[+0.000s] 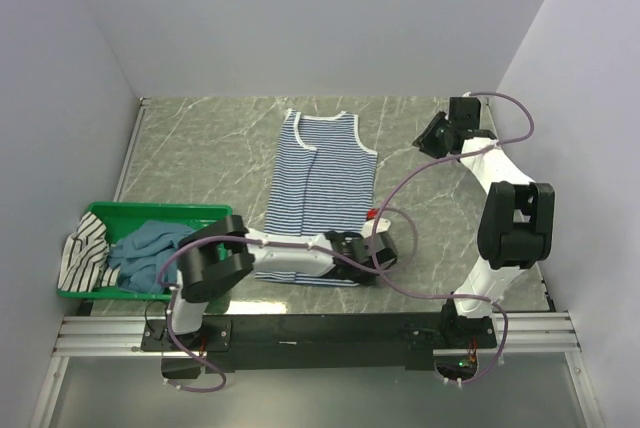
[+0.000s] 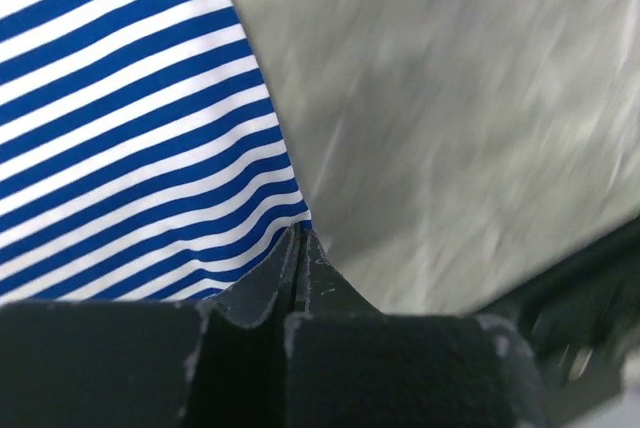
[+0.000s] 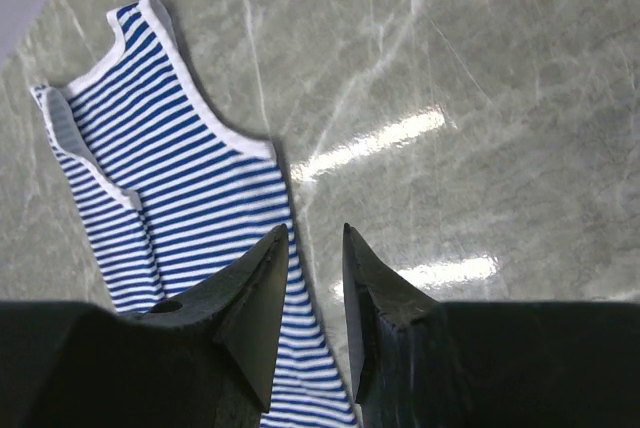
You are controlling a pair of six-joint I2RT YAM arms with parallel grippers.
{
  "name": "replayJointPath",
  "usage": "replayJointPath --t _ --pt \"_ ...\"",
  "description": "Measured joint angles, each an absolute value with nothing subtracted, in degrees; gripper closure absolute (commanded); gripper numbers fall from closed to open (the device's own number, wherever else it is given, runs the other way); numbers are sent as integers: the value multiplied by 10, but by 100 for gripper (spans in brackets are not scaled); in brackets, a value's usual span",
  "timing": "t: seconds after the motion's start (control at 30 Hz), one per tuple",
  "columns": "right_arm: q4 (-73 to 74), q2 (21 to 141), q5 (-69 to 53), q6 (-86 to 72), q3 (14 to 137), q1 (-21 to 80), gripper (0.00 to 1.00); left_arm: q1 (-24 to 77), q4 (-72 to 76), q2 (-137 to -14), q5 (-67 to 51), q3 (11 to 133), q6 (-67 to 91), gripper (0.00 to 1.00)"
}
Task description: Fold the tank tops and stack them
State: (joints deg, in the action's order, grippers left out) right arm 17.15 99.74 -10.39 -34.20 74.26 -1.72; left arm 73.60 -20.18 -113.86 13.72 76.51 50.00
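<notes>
The navy-and-white striped tank top (image 1: 320,178) lies flat on the marble table, straps toward the far wall. My left gripper (image 1: 375,253) is down at the top's near right hem corner. In the left wrist view its jaws are pressed together (image 2: 300,238), with the corner of the striped cloth (image 2: 130,128) running in at their tips. My right gripper (image 1: 435,136) hovers open to the right of the shoulder straps. Its fingers (image 3: 315,233) stand apart above bare marble, to the right of the top's right side edge (image 3: 170,178), holding nothing. The teal tank top (image 1: 150,243) and the black-and-white striped one (image 1: 85,248) lie crumpled in the basket.
The green plastic basket (image 1: 150,210) sits at the near left beside the left arm's base. Grey walls close in the table at the left, the back and the right. Bare marble (image 1: 440,218) lies right of the spread top.
</notes>
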Motion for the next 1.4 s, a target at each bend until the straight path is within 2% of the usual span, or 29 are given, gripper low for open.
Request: replayJointPath --t 0.23,0.4,0.5,1.27,1.4 --pt "171 998 -91 -333 724 30 60 735 -163 -1017 60 625 493 99" --pt "160 1030 -82 -334 732 110 60 720 -130 -951 25 567 503 99" --pt "159 1064 -80 -337 742 124 60 708 -113 -929 10 544 511 99" --pt "180 1162 -24 -338 796 115 59 690 -76 -904 -28 509 522 100" --pt "181 1166 -24 -337 797 115 70 689 -73 -901 -32 507 522 99"
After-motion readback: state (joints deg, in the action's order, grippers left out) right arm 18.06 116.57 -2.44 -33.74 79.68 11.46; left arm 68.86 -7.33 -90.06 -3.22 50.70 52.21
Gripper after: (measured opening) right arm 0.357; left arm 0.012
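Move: The right hand, its fingers partly open, aims for the armpit corner at the open right edge of the tank top, roughly 9 cm to its left, 4 cm ahead and 11 cm below. The unfolded shoulder strap lies about 12 cm beyond that corner and 8 cm left of it; the folded-in armhole end is some 17 cm left of the corner. From the left hand, already pinching the bottom right hem corner, the armpit corner is about 36 cm ahead and 3 cm right. Left and then down goes the right hand, overshooting slightly leftward before sinking about 10 cm to the armpit corner, fingers tipping steeper and still partly open around it. Meanwhile the left hand keeps its pinch on the hem corner and quickly draws it about 6 cm left, 4 cm back and 4 cm up, then almost stops, its fingers swinging out to the right. ##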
